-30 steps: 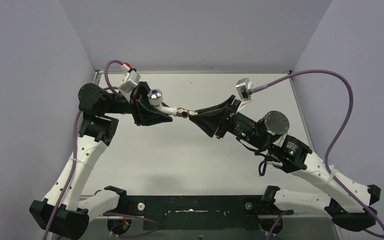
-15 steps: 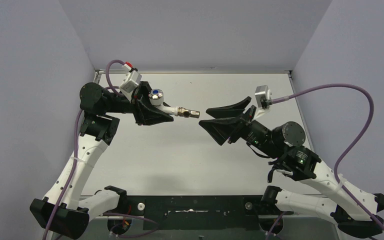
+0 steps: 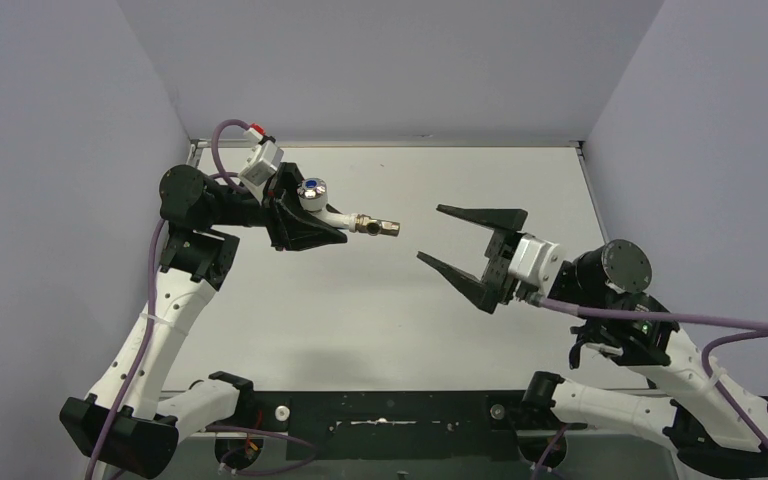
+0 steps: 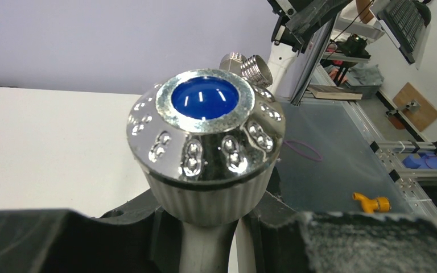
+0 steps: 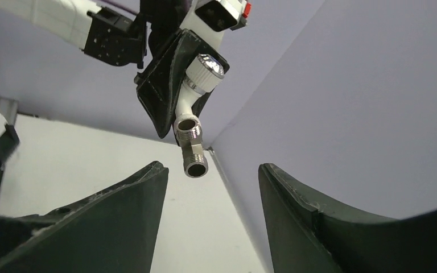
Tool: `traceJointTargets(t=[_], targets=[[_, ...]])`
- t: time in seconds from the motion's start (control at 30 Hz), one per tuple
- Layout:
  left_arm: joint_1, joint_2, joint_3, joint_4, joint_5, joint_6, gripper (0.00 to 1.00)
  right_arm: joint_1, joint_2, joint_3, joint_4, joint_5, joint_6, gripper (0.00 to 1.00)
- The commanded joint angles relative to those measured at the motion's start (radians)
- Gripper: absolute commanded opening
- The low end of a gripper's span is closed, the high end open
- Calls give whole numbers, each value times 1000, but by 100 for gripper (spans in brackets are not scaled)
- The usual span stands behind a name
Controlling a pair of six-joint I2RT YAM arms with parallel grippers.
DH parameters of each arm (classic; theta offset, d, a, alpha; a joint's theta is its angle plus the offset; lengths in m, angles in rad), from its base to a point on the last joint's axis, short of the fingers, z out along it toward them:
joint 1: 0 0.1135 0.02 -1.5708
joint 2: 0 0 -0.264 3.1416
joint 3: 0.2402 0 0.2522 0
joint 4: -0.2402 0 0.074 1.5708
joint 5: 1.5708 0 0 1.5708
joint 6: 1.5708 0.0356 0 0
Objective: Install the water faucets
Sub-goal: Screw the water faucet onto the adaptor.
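Observation:
The water faucet (image 3: 332,212) hangs above the table, a white tap body under a chrome knob (image 3: 311,190) with a blue dot. My left gripper (image 3: 310,222) is shut on its white stem. A threaded metal fitting (image 3: 376,227) sticks out of its spout toward the right. In the left wrist view the knob (image 4: 205,131) fills the middle and the fitting (image 4: 246,64) peeks out behind it. My right gripper (image 3: 430,233) stands open a short way right of the fitting and holds nothing. Through its wrist camera, the fitting (image 5: 194,157) shows end-on beyond my open right gripper (image 5: 211,170).
Purple-grey walls (image 3: 70,120) close in the white table (image 3: 360,310) on the left, back and right. A black strip (image 3: 380,410) with the arm bases runs along the near edge. The right arm's purple cable (image 3: 680,320) trails low on the right.
My right gripper has let go of the fitting, opened and drawn back to the right while turning. The fitting stays on the faucet. The left arm has held still.

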Motion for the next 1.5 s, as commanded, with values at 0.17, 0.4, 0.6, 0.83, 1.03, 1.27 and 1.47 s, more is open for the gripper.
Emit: traceJointTargets(t=[0.17,0.4,0.6,0.83,1.03,1.27,1.47], targets=[[-2,-30,46,15,-24,-10,0,3,129,169,-222,-138,-490,59],[-2,-33,46,15,-24,-10,0,4,175,189,-225,-162,-512,53],[-2,-32,50,15,-20,-11,0,4,191,184,-207,-139,-515,47],[-2,-35,49,15,-18,-10,0,4,192,176,-179,-132,-508,39],[-2,-36,47,15,-19,-10,0,5,195,163,-164,-123,-507,36],[-2,-36,46,15,-20,-10,0,4,200,152,-146,-102,-503,30],[-2,-38,47,16,-19,-10,0,5,195,137,-128,-77,-485,22]])
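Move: The adaptor, already joined to the outlet of the faucet, has its middle about 7 cm left of the right hand, 2 cm ahead and 3 cm lower; its free end is some 2 cm nearer that hand. The faucet sits beyond it, about 14 cm left of the right hand, 4 cm ahead and 2 cm lower. From the left hand, which still grips the faucet, the adaptor is some 5 cm right, 1 cm back and level. The adaptor's free threaded end is taken from both sides by the right fingers: the right hand goes about 4.5 cm left, some 4 cm down and a little forward, its fingers tipping down nearly level as the hand rolls about 20 degrees, top leaning back towards the base. It then narrows its wide-open fingers around the thread, easing up by nearly 1 cm. The left hand stays put, holding the faucet. ##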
